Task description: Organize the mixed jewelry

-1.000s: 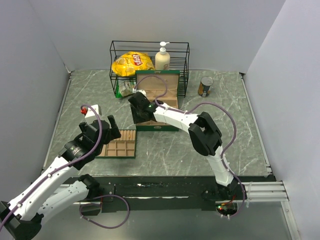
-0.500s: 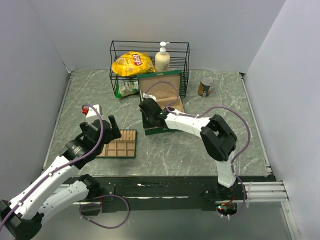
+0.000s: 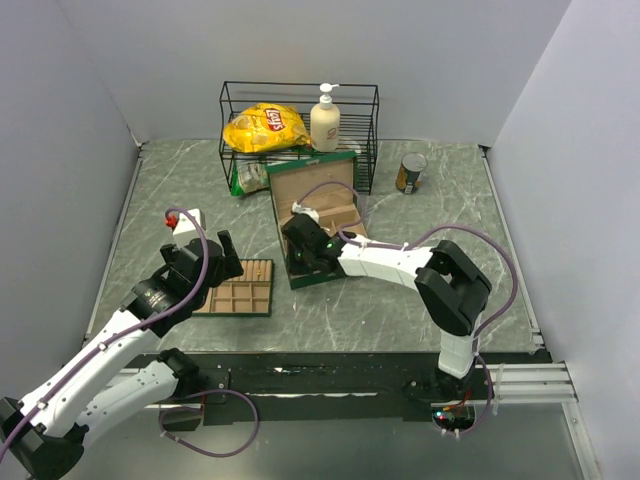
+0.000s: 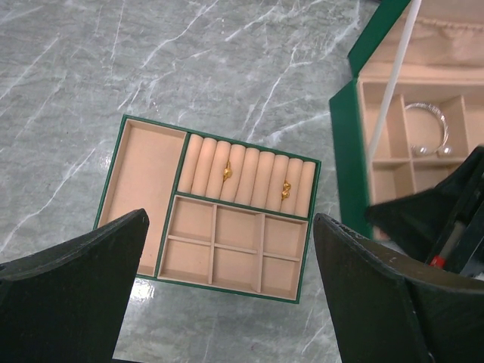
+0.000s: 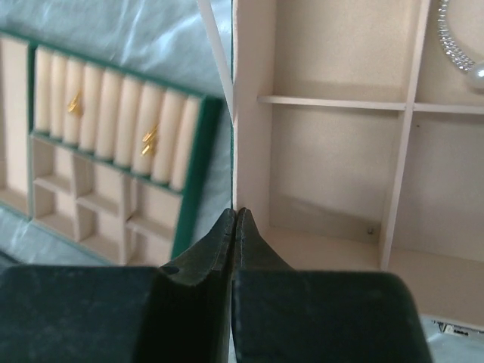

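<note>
The green box with tan compartments lies open mid-table, turned askew. In it a silvery beaded bangle shows at the top right, and a tiny stud sits in a lower cell. My right gripper is shut, its tips meeting right at the box's left wall, with nothing visible between them. The flat compartment tray lies left of the box with two gold rings on its rolls. My left gripper hovers wide open above the tray, holding nothing.
A wire rack at the back holds a yellow chip bag and a soap bottle. A can stands at the back right. A white block with a red cap is part of the left arm.
The right gripper closed and drew toward the front of the table. The green box swung round and slid with it. The left arm stayed in place, open.
</note>
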Controlling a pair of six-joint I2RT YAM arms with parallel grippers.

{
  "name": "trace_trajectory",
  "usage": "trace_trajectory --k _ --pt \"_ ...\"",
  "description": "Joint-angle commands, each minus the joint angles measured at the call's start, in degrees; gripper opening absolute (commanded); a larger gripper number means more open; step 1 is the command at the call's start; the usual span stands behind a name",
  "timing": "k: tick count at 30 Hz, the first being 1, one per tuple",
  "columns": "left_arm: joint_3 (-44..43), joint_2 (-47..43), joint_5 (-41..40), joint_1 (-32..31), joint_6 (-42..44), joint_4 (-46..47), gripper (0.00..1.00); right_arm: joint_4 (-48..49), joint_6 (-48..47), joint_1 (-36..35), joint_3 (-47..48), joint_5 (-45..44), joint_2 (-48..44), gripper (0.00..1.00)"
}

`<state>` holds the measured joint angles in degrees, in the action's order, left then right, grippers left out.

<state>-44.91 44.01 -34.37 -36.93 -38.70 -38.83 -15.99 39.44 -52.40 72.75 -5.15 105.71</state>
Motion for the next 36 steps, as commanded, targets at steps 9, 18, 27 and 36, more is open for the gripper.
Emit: trace_trajectory --k 9,18,27,36 --pt "-1.5 -0.5 -1.2 0.3 -0.9 -0.2 0.96 -3.2 16.0 -6.8 -7.4 3.9 -4.4 0.0" --pt "-1.5 -0.1 -1.0 0.3 -0.8 -0.1 0.96 -0.2 20.2 -10.1 -11.1 4.8 -6.5 0.0" --pt "-1.6 -0.2 -1.4 0.3 -0.9 -0.3 0.96 -1.9 12.6 -10.6 -7.8 1.3 -8.1 0.33" --pt "-1.5 -0.7 -1.4 0.3 -0.9 0.0 0.96 -0.1 2.1 -9.9 -16.8 -12.9 -28.3 0.67"
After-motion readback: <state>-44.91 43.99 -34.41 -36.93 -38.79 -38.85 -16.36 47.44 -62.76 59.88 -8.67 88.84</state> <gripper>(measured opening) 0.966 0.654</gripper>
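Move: The right fingers are already shut on the jewelry box's left wall, near its front corner. The ring tray's middle lies about 16 cm to their left, 6 cm back and 5 cm lower. The box's middle is some 8 cm ahead and 11 cm right, with the pearl bracelet about 13 cm ahead and 10 cm right. From the idle left hand the tray is about 5 cm back, 2 cm right and 16 cm below. Keeping its pinch on the box's left wall, the right hand drags the box back alongside the ring tray, about 9 cm, drifting slightly left while the wrist tips some 10 degrees farther down. Once the pull stops, the fingers open and let go of the wall; the hand then rises about 4 cm, edging right as the wrist tips back up. ##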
